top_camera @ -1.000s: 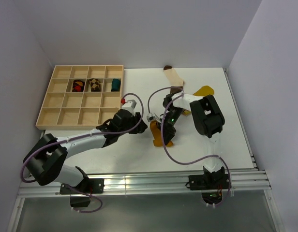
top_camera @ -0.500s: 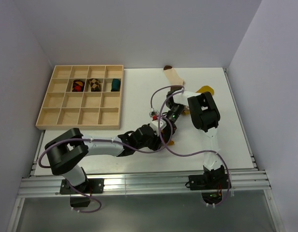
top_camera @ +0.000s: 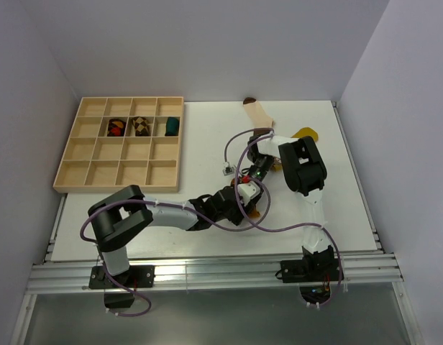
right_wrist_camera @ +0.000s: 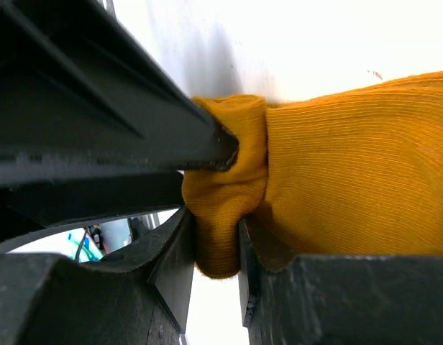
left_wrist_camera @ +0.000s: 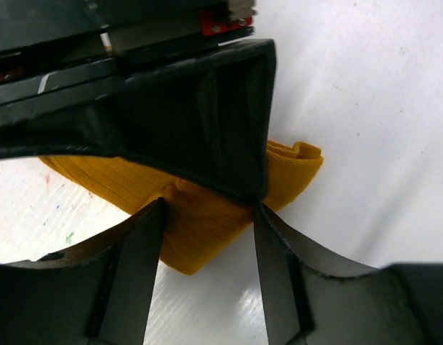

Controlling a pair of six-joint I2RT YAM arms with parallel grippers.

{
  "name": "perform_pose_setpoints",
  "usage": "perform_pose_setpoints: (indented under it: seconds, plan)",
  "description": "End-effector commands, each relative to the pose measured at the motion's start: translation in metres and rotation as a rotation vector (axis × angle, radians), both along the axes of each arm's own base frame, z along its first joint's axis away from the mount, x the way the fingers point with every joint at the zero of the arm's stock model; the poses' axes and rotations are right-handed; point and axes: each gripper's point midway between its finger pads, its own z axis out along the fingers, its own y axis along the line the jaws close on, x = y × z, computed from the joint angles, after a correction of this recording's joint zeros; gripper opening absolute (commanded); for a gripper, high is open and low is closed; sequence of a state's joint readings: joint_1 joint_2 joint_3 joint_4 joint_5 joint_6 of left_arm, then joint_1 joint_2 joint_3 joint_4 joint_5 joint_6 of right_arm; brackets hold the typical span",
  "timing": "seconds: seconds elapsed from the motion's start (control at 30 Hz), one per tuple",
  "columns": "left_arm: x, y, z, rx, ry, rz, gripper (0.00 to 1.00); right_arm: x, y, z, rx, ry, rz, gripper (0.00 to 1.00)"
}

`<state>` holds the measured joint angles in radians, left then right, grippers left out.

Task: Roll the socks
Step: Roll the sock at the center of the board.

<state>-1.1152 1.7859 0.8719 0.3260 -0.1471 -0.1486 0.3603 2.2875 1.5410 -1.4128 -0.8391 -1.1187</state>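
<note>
The mustard-orange sock lies on the white table, mostly hidden under both grippers in the top view. My right gripper is shut on a bunched fold of it. My left gripper stands open right against the right one, its fingertips straddling the sock's folded edge. The cream sock with a brown toe lies flat at the table's back. The bright yellow sock shows behind the right arm.
A wooden compartment tray sits at the back left. It holds a red-and-dark bundle, a brown-checkered bundle and a teal bundle. Purple cables loop over both arms near the sock.
My left arm has swung right, from beside the tray to the mustard sock, and its jaws have opened slightly. The right gripper has kept its hold on the sock.
</note>
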Motion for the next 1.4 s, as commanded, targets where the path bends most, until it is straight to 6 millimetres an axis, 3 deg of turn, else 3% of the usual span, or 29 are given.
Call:
perform_pose_setpoints:
  seconds: [0.0,0.07,0.13,0.17,0.2,0.33,0.43,0.57,0.7,0.8,0.97,1.0,1.1,1.17,1.2,1.23,1.27,1.3,1.37]
  plan:
    - [-0.003,-0.020,0.008,0.018,-0.059,-0.087,0.55,0.003,-0.016,-0.016,-0.074,-0.030,0.066,0.34]
    - [-0.008,-0.019,-0.002,0.058,-0.044,-0.111,0.53,0.007,-0.016,-0.015,-0.085,-0.037,0.056,0.34]
    - [-0.010,-0.020,-0.007,0.075,-0.030,-0.126,0.44,0.013,-0.013,-0.016,-0.096,-0.054,0.033,0.37]
    - [-0.012,-0.019,-0.009,0.089,-0.020,-0.132,0.33,0.016,-0.012,-0.015,-0.090,-0.069,0.026,0.39]
    - [-0.012,-0.018,-0.011,0.097,-0.013,-0.131,0.33,0.017,-0.011,-0.014,-0.086,-0.078,0.020,0.40]
    - [-0.024,-0.021,-0.029,0.151,0.079,-0.173,0.10,0.028,-0.007,-0.013,-0.087,-0.142,-0.029,0.47]
    - [-0.029,-0.021,-0.035,0.172,0.132,-0.170,0.00,0.037,-0.004,-0.005,-0.068,-0.215,-0.066,0.53]
    - [-0.034,-0.014,-0.039,0.164,0.239,-0.139,0.00,0.052,0.000,0.014,-0.027,-0.298,-0.158,0.59]
    - [-0.026,-0.009,-0.030,0.108,0.310,-0.087,0.00,0.078,0.000,0.036,0.016,-0.398,-0.301,0.62]
    - [-0.024,-0.001,-0.026,0.064,0.383,-0.060,0.00,0.096,-0.010,0.052,0.034,-0.437,-0.416,0.63]
    - [-0.019,0.005,-0.028,-0.002,0.539,-0.029,0.00,0.113,-0.042,0.068,0.059,-0.505,-0.561,0.62]
    - [-0.026,0.008,-0.033,0.008,0.600,-0.037,0.00,0.116,-0.047,0.069,0.066,-0.532,-0.572,0.62]
    - [-0.024,0.011,-0.035,0.023,0.698,-0.004,0.00,0.113,-0.063,0.077,0.083,-0.611,-0.581,0.62]
    - [-0.019,0.007,-0.027,0.019,0.742,0.017,0.00,0.104,-0.071,0.072,0.064,-0.655,-0.573,0.62]
    - [-0.024,0.013,-0.033,0.063,0.783,0.035,0.00,0.106,-0.074,0.084,0.088,-0.750,-0.549,0.62]
    - [-0.027,0.013,-0.031,0.075,0.813,0.028,0.00,0.096,-0.075,0.077,0.084,-0.760,-0.533,0.63]
    - [-0.023,0.007,-0.023,0.068,0.818,0.026,0.00,0.095,-0.074,0.081,0.099,-0.802,-0.518,0.64]
    - [-0.030,0.012,-0.029,0.109,0.871,0.039,0.00,0.091,-0.075,0.088,0.118,-0.864,-0.480,0.64]
    - [-0.030,0.007,-0.019,0.082,0.943,0.024,0.00,0.076,-0.073,0.085,0.134,-0.891,-0.427,0.64]
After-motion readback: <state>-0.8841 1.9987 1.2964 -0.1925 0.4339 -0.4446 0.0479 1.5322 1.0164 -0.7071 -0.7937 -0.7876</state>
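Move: The orange sock lies right under both my hands. Its middle is some 3 cm ahead of my left hand point and about 2 cm below it, and its folded edge sits by my open fingers. From my right hand, which already has that edge at its fingers, the sock's middle is about 3 cm ahead, 1 cm left and 1 cm down. Farther out from my right hand are the yellow sock, about 18 cm ahead and 13 cm right, and the beige sock, roughly 24 cm ahead and 2 cm right. I shut my left fingers on the orange sock's folded edge while easing about 2 cm right, then keep the pinch almost in place and tip that wrist some 40 degrees, fingers steeper down. My right fingers spread and come free of the fold; that hand swings forward and right, rising, then comes partly back, ending about 13 cm away, turned clockwise with its fingers pointing more steeply down. ##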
